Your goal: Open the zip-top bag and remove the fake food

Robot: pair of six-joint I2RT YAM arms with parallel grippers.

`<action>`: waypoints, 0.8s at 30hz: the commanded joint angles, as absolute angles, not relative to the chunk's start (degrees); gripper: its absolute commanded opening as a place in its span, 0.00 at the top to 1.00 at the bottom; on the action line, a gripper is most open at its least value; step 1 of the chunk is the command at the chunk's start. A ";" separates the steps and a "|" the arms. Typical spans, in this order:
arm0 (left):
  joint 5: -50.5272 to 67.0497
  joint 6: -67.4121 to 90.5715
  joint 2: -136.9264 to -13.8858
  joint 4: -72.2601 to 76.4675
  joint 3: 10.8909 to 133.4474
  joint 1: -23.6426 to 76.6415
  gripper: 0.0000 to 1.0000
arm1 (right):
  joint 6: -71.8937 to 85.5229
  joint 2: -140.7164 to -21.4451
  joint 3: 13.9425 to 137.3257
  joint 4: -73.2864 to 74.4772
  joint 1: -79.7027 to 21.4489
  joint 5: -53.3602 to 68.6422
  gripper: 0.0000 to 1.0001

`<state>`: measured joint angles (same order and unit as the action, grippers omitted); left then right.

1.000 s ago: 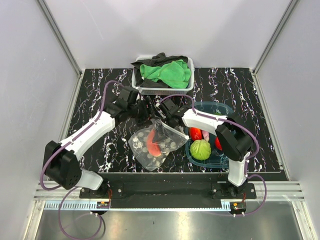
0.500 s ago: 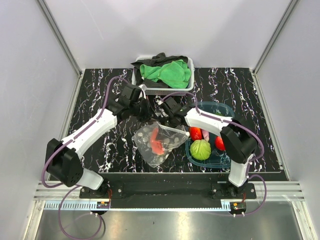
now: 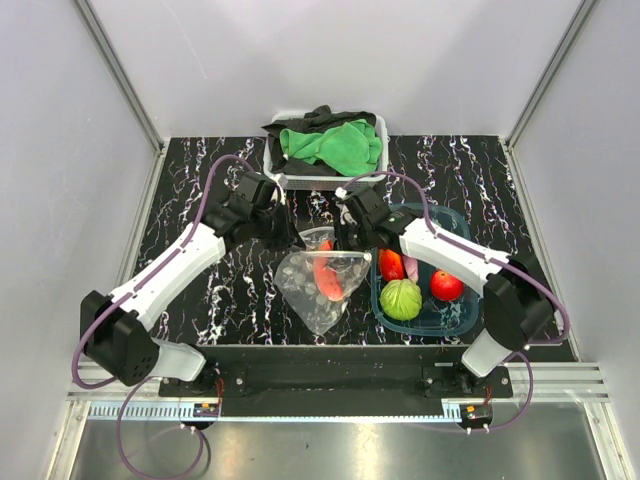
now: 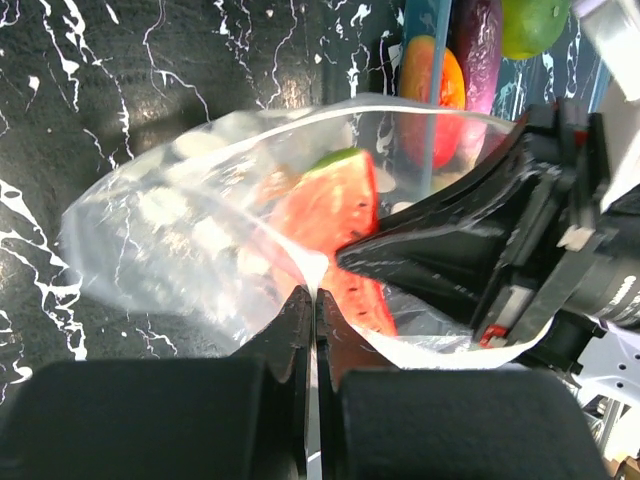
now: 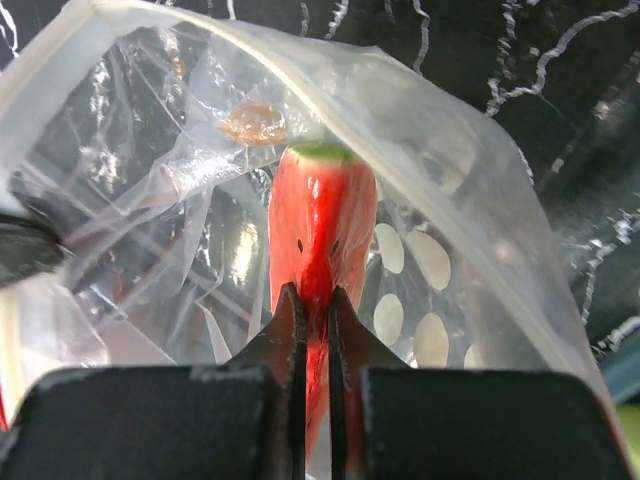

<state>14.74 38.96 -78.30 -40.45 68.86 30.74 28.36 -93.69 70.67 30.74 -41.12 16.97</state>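
Observation:
The clear, dotted zip-top bag [image 3: 318,292] hangs between my two grippers above the table's middle, its mouth pulled apart at the top. Inside lies fake food: a red watermelon slice [image 3: 327,278] with a green rind. My left gripper [image 3: 296,233] is shut on the bag's near lip [image 4: 312,292]; the slice [image 4: 330,215] shows just beyond it. My right gripper [image 3: 346,240] is shut on the slice [image 5: 320,225], which shows through the film [image 5: 450,200]. A small orange bit [image 5: 252,122] sits deeper in the bag.
A translucent teal tub [image 3: 452,315] to the right of the bag holds a green leafy ball [image 3: 401,299] and red round fruits [image 3: 446,285]. A white basket [image 3: 282,178] of green and black cloths stands at the back. Grey walls close in both sides.
My left gripper has closed on the bag's lip. Both grippers have drawn apart, and the bag now hangs upright with its mouth spread.

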 commanded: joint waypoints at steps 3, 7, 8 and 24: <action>12.39 38.06 -75.50 -42.18 70.05 30.50 1.00 | 25.75 -85.70 68.82 30.85 -39.29 14.59 1.00; 12.22 38.32 -75.59 -42.45 70.14 30.50 1.00 | 24.00 -82.62 67.59 29.36 -39.29 15.38 1.00; 12.39 38.49 -75.59 -42.45 70.22 30.41 1.00 | 23.65 -81.83 67.33 29.09 -39.37 15.21 1.00; 12.13 36.21 -79.10 -43.77 77.43 30.50 1.00 | 20.13 -80.34 68.20 26.72 -41.83 25.66 1.00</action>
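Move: The watermelon slice, still deep in the bag, is pinched in the right fingers, its middle about 3 cm back, 2 cm left and 3 cm below them. The blue bin it is meant for centres some 23 cm to the right, 5 cm back and 7 cm lower; in it, the mango lies 13 cm right and 4 cm back, the cabbage 17 cm right and 11 cm back. From the left hand, shut on the bag's rim, the slice is about 5 cm back, 6 cm right and 9 cm down. The watermelon slice is drawn upward in the bag by the right hand, which keeps its pinch and rises about 6 cm, most of it early, after starting with a 2 cm swing to the right. It then eases a little back and left while the fingertips tilt up and leftward some 15 degrees. The left hand keeps the rim pinched, rising about 2.5 cm, mostly at the end. ##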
